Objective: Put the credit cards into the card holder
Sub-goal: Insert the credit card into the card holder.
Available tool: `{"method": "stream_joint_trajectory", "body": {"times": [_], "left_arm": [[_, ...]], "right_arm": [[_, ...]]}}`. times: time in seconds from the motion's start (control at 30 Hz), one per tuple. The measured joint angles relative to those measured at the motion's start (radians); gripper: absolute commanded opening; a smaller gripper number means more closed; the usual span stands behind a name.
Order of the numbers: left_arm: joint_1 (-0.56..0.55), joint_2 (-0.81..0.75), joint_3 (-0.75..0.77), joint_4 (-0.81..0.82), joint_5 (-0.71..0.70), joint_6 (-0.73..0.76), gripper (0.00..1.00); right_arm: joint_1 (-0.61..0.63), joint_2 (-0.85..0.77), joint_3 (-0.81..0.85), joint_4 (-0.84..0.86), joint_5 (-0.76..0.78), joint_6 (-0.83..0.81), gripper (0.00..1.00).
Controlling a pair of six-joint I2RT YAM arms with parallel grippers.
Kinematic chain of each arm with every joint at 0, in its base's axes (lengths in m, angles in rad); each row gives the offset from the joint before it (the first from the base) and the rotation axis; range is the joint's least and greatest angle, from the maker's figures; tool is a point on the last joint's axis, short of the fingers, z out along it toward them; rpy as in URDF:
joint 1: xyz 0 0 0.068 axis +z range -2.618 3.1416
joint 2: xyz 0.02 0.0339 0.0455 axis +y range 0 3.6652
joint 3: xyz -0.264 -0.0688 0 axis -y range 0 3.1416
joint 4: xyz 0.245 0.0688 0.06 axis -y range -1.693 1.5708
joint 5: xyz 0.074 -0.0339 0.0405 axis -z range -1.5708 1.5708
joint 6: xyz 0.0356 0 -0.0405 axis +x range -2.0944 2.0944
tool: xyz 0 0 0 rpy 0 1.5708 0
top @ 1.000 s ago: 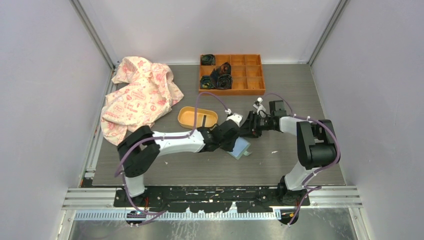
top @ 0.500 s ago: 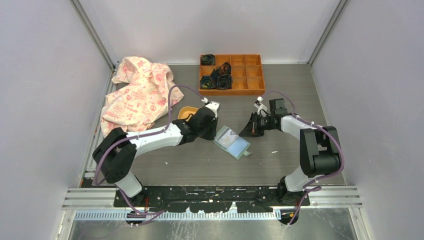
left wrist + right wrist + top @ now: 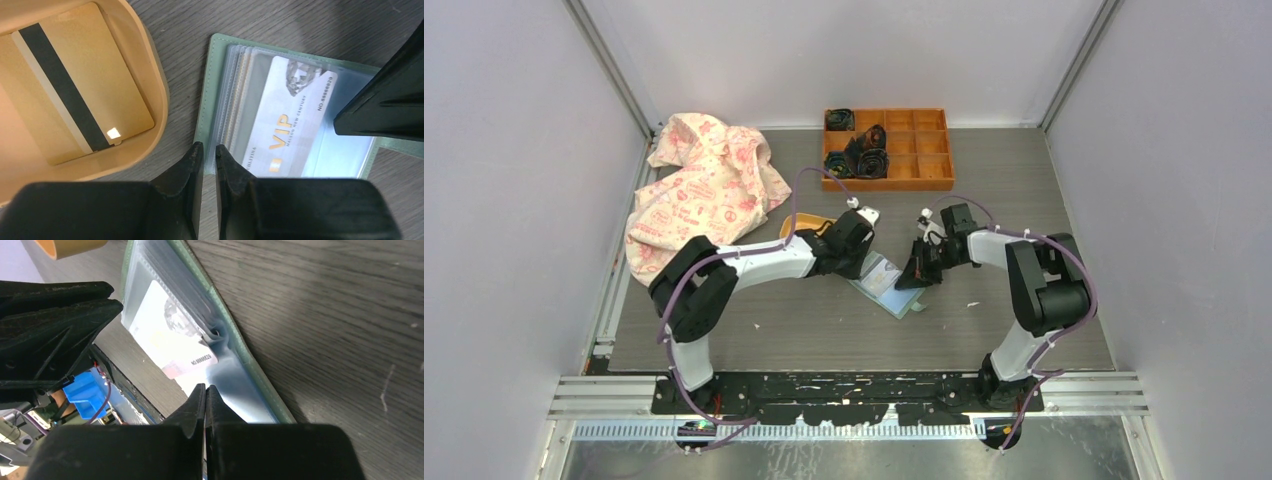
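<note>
The mint-green card holder (image 3: 887,283) lies open on the table, clear sleeves up. A whitish VIP credit card (image 3: 285,120) sits inside a sleeve and also shows in the right wrist view as the same card (image 3: 170,340). An orange credit card with a dark stripe (image 3: 75,85) lies in the yellow-orange dish (image 3: 150,75). My left gripper (image 3: 209,147) is over the card holder's near-left corner (image 3: 207,90), between it and the dish, its jaws closed to a thin slit with nothing seen between them. My right gripper (image 3: 205,387) is shut and empty, tips at the card holder's clear sleeve (image 3: 235,390), on its right side.
An orange compartment tray (image 3: 929,165) with dark rolled items (image 3: 856,150) stands at the back. A pink-patterned cloth (image 3: 699,190) is heaped at the back left. The dish (image 3: 809,225) lies just left of the card holder. A small white scrap (image 3: 971,303) lies to the right.
My left gripper went from over the card holder to the dish and back to the holder's left corner. My right gripper closed and moved down-left onto the holder's right side.
</note>
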Motion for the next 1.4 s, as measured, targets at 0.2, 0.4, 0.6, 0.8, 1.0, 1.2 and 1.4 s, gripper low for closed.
{"method": "stream_joint_trajectory", "body": {"times": [0.2, 0.4, 0.6, 0.8, 1.0, 1.2, 1.4], "left_arm": [[0.002, 0.017, 0.006, -0.011, 0.004, 0.011, 0.14], [0.008, 0.024, 0.005, -0.011, 0.023, 0.019, 0.13], [0.01, 0.024, -0.007, -0.01, 0.045, 0.018, 0.13], [0.01, 0.001, -0.056, 0.006, 0.059, -0.004, 0.14], [0.008, -0.168, -0.197, 0.034, 0.064, -0.043, 0.18], [0.007, -0.444, -0.361, 0.128, 0.07, -0.074, 0.4], [0.013, -0.664, -0.567, 0.282, 0.051, -0.129, 0.8]], "right_arm": [[0.036, 0.043, 0.042, -0.004, 0.024, 0.021, 0.01], [0.056, 0.08, 0.097, -0.026, 0.027, 0.028, 0.01], [0.058, 0.08, 0.126, -0.03, 0.026, 0.027, 0.01], [0.058, 0.069, 0.154, -0.07, 0.018, -0.024, 0.01], [0.032, -0.089, 0.173, -0.177, 0.015, -0.17, 0.02], [0.018, -0.363, 0.172, -0.195, 0.038, -0.318, 0.25], [0.018, -0.535, 0.175, -0.166, 0.035, -0.492, 0.74]]}}
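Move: At the near-left edge of the open card holder, the shut-in left fingers have the VIP card about 6 cm to their right, 1 cm ahead and 2 cm lower. The right fingertips hover at its other side, over the blue page, with the card some 4 cm to their left and 2 cm ahead; the holder's strap is about 4 cm to their right and 4 cm back. The yellow tray lies roughly 9 cm ahead and 7 cm left of the left hand. Pushing forward and left by about 3 cm with shut fingertips, the right hand works the VIP card towards its pocket, while the left sinks 2 cm at the holder's edge. Then both come away: the right rises some 17 cm, rolling about 50 degrees, the left goes up, back and left, and both grippers open. ##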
